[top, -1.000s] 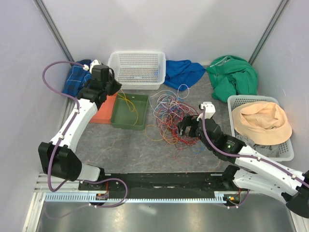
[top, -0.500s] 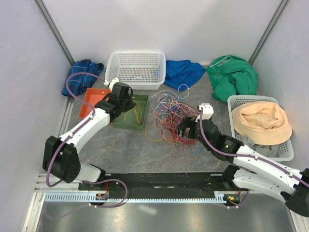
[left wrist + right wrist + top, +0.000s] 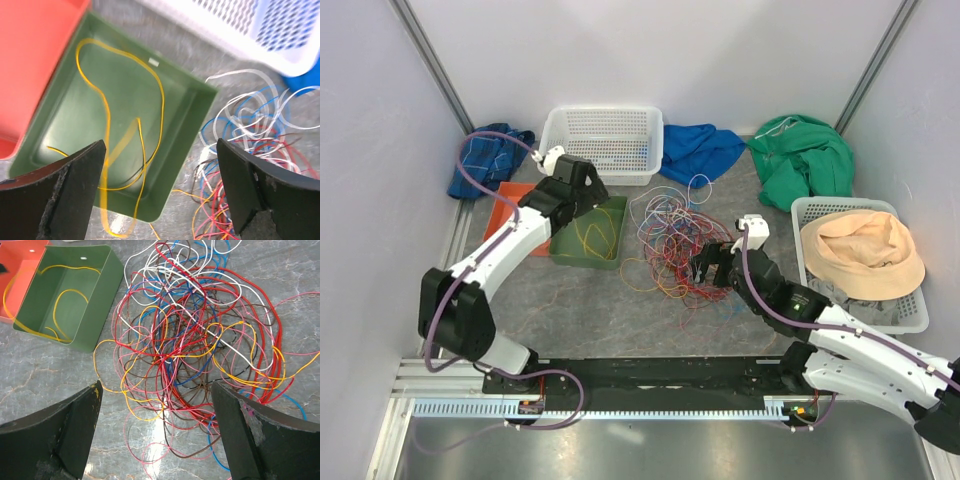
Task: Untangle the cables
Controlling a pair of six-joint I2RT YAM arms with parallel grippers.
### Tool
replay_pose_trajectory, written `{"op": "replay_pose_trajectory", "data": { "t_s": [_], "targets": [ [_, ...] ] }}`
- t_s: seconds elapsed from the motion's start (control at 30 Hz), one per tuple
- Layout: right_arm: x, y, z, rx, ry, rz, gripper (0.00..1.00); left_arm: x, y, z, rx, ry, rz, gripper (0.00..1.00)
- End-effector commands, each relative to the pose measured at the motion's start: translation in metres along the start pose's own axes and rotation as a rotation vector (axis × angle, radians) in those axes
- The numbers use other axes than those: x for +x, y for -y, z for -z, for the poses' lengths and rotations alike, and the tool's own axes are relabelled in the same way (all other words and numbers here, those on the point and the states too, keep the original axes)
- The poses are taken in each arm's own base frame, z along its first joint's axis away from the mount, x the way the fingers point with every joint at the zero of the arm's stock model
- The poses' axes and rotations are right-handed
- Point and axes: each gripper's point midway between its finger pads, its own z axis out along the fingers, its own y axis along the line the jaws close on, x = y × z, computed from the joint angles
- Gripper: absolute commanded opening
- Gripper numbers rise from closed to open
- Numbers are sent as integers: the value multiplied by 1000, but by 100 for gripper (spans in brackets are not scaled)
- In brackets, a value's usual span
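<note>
The cables [image 3: 670, 245] lie in one tangled heap of red, pink, yellow, blue, white and brown wires mid-table [image 3: 200, 340]. One yellow cable [image 3: 588, 235] lies loose in the green tray [image 3: 612, 212]. In the left wrist view it curls over the tray floor [image 3: 105, 105], and a blurred strand of it hangs over the near wall. My left gripper [image 3: 582, 196] hovers open above that tray [image 3: 160, 165] with nothing between its fingers. Open too, my right gripper [image 3: 708, 262] hangs over the heap's near edge [image 3: 155, 390], holding nothing.
An orange tray [image 3: 510, 200] sits left of the green one. At the back are a white basket [image 3: 605, 140], a plaid cloth [image 3: 485, 160], a blue cloth [image 3: 695, 150] and a green cloth [image 3: 805, 160]. A basket [image 3: 820, 206] at the right holds a peach hat.
My left gripper sank a little lower over the green tray and opened, dropping the yellow cable into it. The right arm barely shifted.
</note>
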Motion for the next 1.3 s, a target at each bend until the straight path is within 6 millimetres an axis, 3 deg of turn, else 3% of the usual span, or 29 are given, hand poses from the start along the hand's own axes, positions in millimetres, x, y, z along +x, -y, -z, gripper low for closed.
{"op": "replay_pose_trajectory", "data": {
  "t_s": [0.0,0.1,0.2,0.3,0.4,0.43,0.5,0.53,0.57,0.63,0.67,0.8,0.93,1.1,1.2,1.27],
  "targets": [
    [0,5,-2,26,12,-2,98,-55,0,43,7,165,1,100],
    [2,6,-3,30,6,-1,98,-64,3,62,44,195,10,100],
    [3,7,-3,34,5,-1,98,-56,17,83,121,194,-5,99],
    [4,8,-2,34,5,-3,98,-40,32,99,202,188,-30,92],
    [8,15,-2,55,4,6,98,6,68,110,352,107,-77,83],
    [10,19,-3,72,6,8,98,37,80,110,396,45,-118,81],
    [15,27,-2,103,-4,8,98,72,102,115,484,-32,-138,75],
    [17,31,-1,117,-5,5,98,108,110,113,507,-97,-197,73],
    [16,32,2,118,-1,-4,98,120,121,116,548,-107,-206,72],
    [19,35,5,120,3,-23,98,159,126,115,566,-165,-265,70],
    [15,36,9,111,21,-39,98,179,125,105,540,-206,-281,69],
    [13,40,17,99,40,-70,98,219,116,92,490,-273,-324,65],
    [16,44,21,107,37,-76,98,238,107,77,465,-304,-318,63],
    [27,48,18,119,10,-75,98,251,122,63,477,-307,-330,70],
    [27,45,18,113,2,-74,98,253,131,52,453,-298,-340,66],
    [24,44,19,111,4,-71,98,265,119,37,368,-327,-387,63]
  ]
}}
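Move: The cable tangle's middle lies roughly 22 cm to the left hand's right, 7 cm nearer the base and 16 cm below. The green bin with the yellow cable is almost under that hand, 2 cm back and about 14 cm down; the orange bin is some 16 cm to its left, 1 cm farther out. From the right hand, the tangle is about 9 cm ahead, 4 cm left and 17 cm below. The left hand, empty and open, first lifts about 9 cm off the green bin while starting to draw back, then swings right and back and sinks some 20 cm to the near side of the cable tangle, turning nearly 40 degrees clockwise as its fingers narrow to about two-thirds open. Meanwhile the wide-open right hand eases about 4 cm to the right and 3 cm down, with a small rise between two dips; no grip on a cable shows yet. ##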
